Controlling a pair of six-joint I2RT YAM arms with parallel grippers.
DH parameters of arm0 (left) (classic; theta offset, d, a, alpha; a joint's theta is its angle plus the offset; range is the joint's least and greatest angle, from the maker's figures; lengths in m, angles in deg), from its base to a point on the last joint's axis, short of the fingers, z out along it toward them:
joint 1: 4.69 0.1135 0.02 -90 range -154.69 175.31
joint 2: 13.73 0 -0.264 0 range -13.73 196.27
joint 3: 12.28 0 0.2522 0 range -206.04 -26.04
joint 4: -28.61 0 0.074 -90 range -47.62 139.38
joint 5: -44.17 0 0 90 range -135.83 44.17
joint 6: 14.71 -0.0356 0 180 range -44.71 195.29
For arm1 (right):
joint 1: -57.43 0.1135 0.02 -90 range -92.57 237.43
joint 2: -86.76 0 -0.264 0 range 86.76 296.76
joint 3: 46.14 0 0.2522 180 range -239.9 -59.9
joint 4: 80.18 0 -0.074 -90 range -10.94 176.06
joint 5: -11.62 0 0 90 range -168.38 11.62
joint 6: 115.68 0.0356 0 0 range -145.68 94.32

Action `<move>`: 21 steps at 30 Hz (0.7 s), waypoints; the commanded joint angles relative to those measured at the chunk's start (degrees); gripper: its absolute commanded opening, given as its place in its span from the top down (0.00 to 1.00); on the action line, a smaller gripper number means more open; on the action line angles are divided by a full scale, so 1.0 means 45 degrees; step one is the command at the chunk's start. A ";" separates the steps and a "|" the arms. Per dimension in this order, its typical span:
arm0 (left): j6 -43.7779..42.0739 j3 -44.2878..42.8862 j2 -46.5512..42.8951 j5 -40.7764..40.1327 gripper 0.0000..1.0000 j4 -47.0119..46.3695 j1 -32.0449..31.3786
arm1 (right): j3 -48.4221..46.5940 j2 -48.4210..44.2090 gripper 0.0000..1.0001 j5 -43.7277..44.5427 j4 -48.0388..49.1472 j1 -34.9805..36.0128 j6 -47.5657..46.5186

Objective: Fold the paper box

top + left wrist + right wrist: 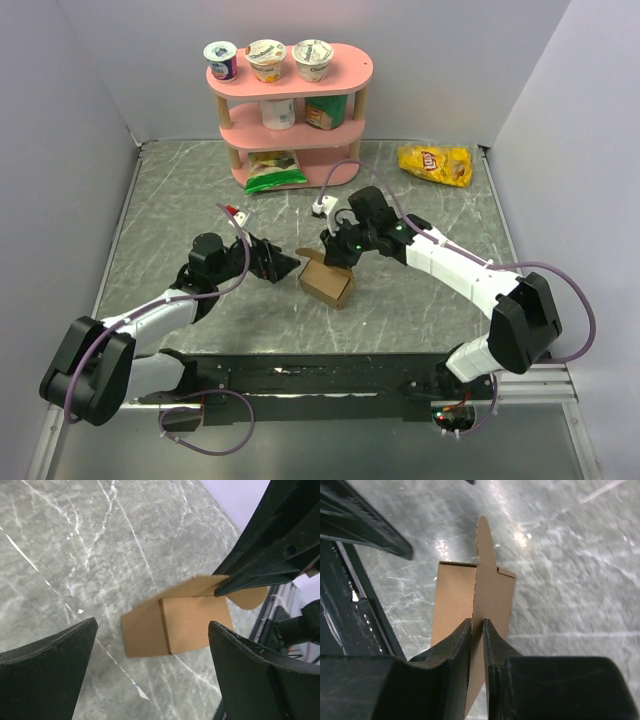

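The paper box (328,283) is a small plain brown cardboard box held up above the grey marble table near the middle. One flap sticks up from its top. My right gripper (334,253) is shut on that flap; in the right wrist view the fingers (462,645) pinch the upright flap (485,580) edge-on. My left gripper (287,265) is open and empty just left of the box, apart from it. In the left wrist view the box (177,625) lies ahead between my open fingers (50,670), with the right gripper on its flap.
A pink shelf (290,110) with yogurt cups and cartons stands at the back, a green bag (273,172) at its foot. A yellow chip bag (436,164) lies at the back right.
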 commanded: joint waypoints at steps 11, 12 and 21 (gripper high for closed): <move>-0.2524 -0.1191 0.1360 0.0883 0.08 -0.1459 0.0053 | -0.0996 0.0949 0.78 -0.1767 -0.0044 0.0052 -0.1201; -0.2524 -0.1192 0.1458 0.1039 0.10 -0.1498 0.0053 | -0.1016 0.1027 0.78 -0.1748 -0.0005 0.0052 -0.1181; -0.2389 -0.0997 0.1790 0.1938 0.44 -0.1888 0.0014 | -0.1211 0.1321 0.77 -0.1572 0.0229 -0.0085 -0.1025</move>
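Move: The left hand, open, has the free tab end of the box's flap about 3 cm ahead and 4 cm to its right, roughly 1 cm lower; the paper box's body lies some 8 cm right, 3 cm back and 5 cm below. The right hand still pinches that flap: its tab end lies about 6 cm left and 2 cm ahead, level with the fingertips, and the body about 3 cm back, 1 cm left and 5 cm below. Left hand edges 2 cm forward-right, half-closing around the tab, as right carries the pinched flap left, then down. ##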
